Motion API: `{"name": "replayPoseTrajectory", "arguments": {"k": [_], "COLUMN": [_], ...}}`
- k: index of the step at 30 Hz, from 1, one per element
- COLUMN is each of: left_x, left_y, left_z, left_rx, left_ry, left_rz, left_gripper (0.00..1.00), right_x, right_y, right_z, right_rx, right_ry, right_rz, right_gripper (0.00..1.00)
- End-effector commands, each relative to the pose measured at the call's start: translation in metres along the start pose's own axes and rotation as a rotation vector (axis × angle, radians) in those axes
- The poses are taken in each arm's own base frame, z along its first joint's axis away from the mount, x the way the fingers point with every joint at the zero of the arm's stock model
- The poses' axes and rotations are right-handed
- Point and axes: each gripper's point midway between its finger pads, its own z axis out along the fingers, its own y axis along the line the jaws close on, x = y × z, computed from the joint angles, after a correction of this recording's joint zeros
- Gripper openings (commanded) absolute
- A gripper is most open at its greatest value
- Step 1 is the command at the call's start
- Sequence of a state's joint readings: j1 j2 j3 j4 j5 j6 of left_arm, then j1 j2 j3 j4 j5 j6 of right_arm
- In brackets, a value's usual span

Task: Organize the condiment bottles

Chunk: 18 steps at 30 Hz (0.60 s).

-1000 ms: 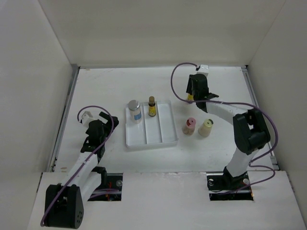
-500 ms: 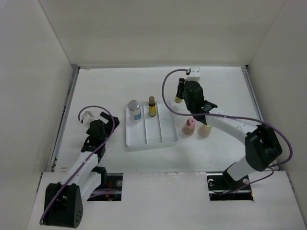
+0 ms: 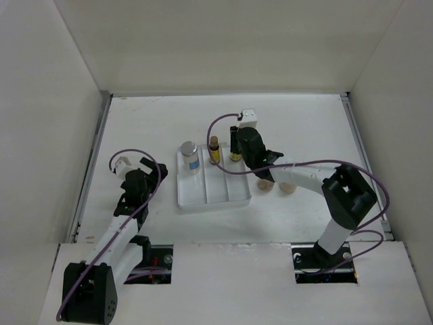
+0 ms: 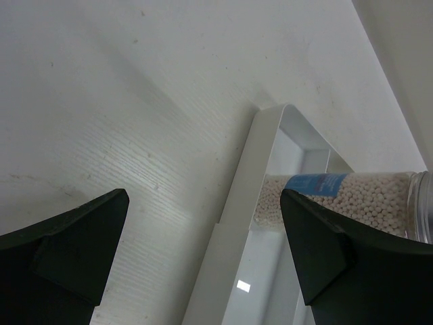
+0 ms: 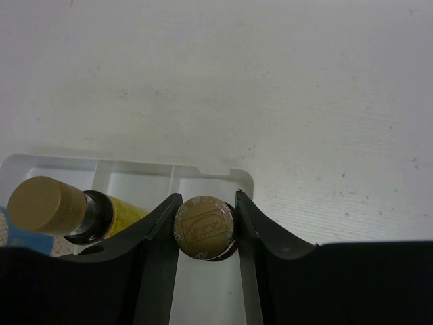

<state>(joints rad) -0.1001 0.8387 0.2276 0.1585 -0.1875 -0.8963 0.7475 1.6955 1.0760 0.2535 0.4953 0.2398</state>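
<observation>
My right gripper (image 5: 205, 215) is shut on the cap of a slim brown bottle (image 5: 204, 227) and holds it upright at the far end of the right compartment of the white tray (image 3: 238, 189). In the middle compartment stands a second brown bottle with a yellow label (image 3: 214, 150), and in the left one a clear silver-capped bottle (image 3: 190, 156). The pink bottle (image 3: 264, 181) and the cream bottle (image 3: 290, 186) stand on the table right of the tray, partly under my right arm. My left gripper (image 4: 203, 261) is open and empty, just left of the tray's rim (image 4: 238, 206).
White walls close off the table at the back and on both sides. The near halves of all three tray compartments hold nothing. The right arm's purple cable (image 3: 220, 122) loops above the tray's far edge.
The right arm has swung left from the far right of the table, carrying the brown bottle to the tray's right compartment. The left arm has stayed put.
</observation>
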Motion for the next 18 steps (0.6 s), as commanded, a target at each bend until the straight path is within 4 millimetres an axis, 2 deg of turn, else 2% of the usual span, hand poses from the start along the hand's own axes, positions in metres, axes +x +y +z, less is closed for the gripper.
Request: {"name": "replayPoseTrajectory", "arguments": {"k": [1,4,8,11,14,16,18], "left_x": [-0.016,-0.016,-0.015,-0.017,-0.019,-0.02,-0.019], "left_y": [-0.017,-0.016,-0.019,-0.017,-0.021,-0.02,-0.019], "left_z": [0.0,0.001,0.001,0.0,-0.002,-0.002,-0.001], "left_rx": [0.049,0.051,0.057,0.054,0.064,0.064,0.059], "left_ry": [-0.042,-0.047,-0.039,-0.047,-0.046,-0.056,-0.047], "left_rz": [0.001,-0.006,0.001,-0.009,-0.004,-0.009,-0.012], "left_gripper": [1.0,1.0,1.0,1.0,1.0,1.0,1.0], "right_x": [-0.048,-0.041,-0.051,-0.069,-0.079,-0.069,-0.044], "right_y": [0.019,0.019,0.015,0.007,-0.012,-0.026,-0.045], "right_z": [-0.004,-0.006,-0.018,-0.044,-0.079,-0.099,-0.116], "right_rx": [-0.035,-0.032,-0.03,-0.046,-0.047,-0.044,-0.023], "right_ry": [-0.133,-0.121,-0.139,-0.176,-0.201,-0.189,-0.134], "right_rz": [0.083,0.087,0.094,0.124,0.155,0.181,0.213], "right_gripper": [0.42,0.55,0.68,0.76,0.79,0.81,0.84]}}
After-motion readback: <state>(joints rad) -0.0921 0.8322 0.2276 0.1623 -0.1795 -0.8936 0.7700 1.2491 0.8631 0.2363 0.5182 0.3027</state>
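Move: My right fingers still pinch the condiment bottle near its cap at the far end of the tray's right compartment, its middle about 4 cm below my hand point. The first small bottle stands about 9 cm left, the bead jar 20 cm left and 3 cm back, the pink bottle some 13 cm back and 14 cm right. From my left hand the held bottle is about 35 cm right, 8 cm ahead, roughly level. I let go of the bottle first: my right fingers open to about twice their gap while the hand all but stays in place. Then I speed up and away from the cap, rising about 9 cm while drawing back some 6 cm and right 5 cm, the wrist rolling left side up and the fingertips tipping upward, out over the side where the pink bottle stands. ##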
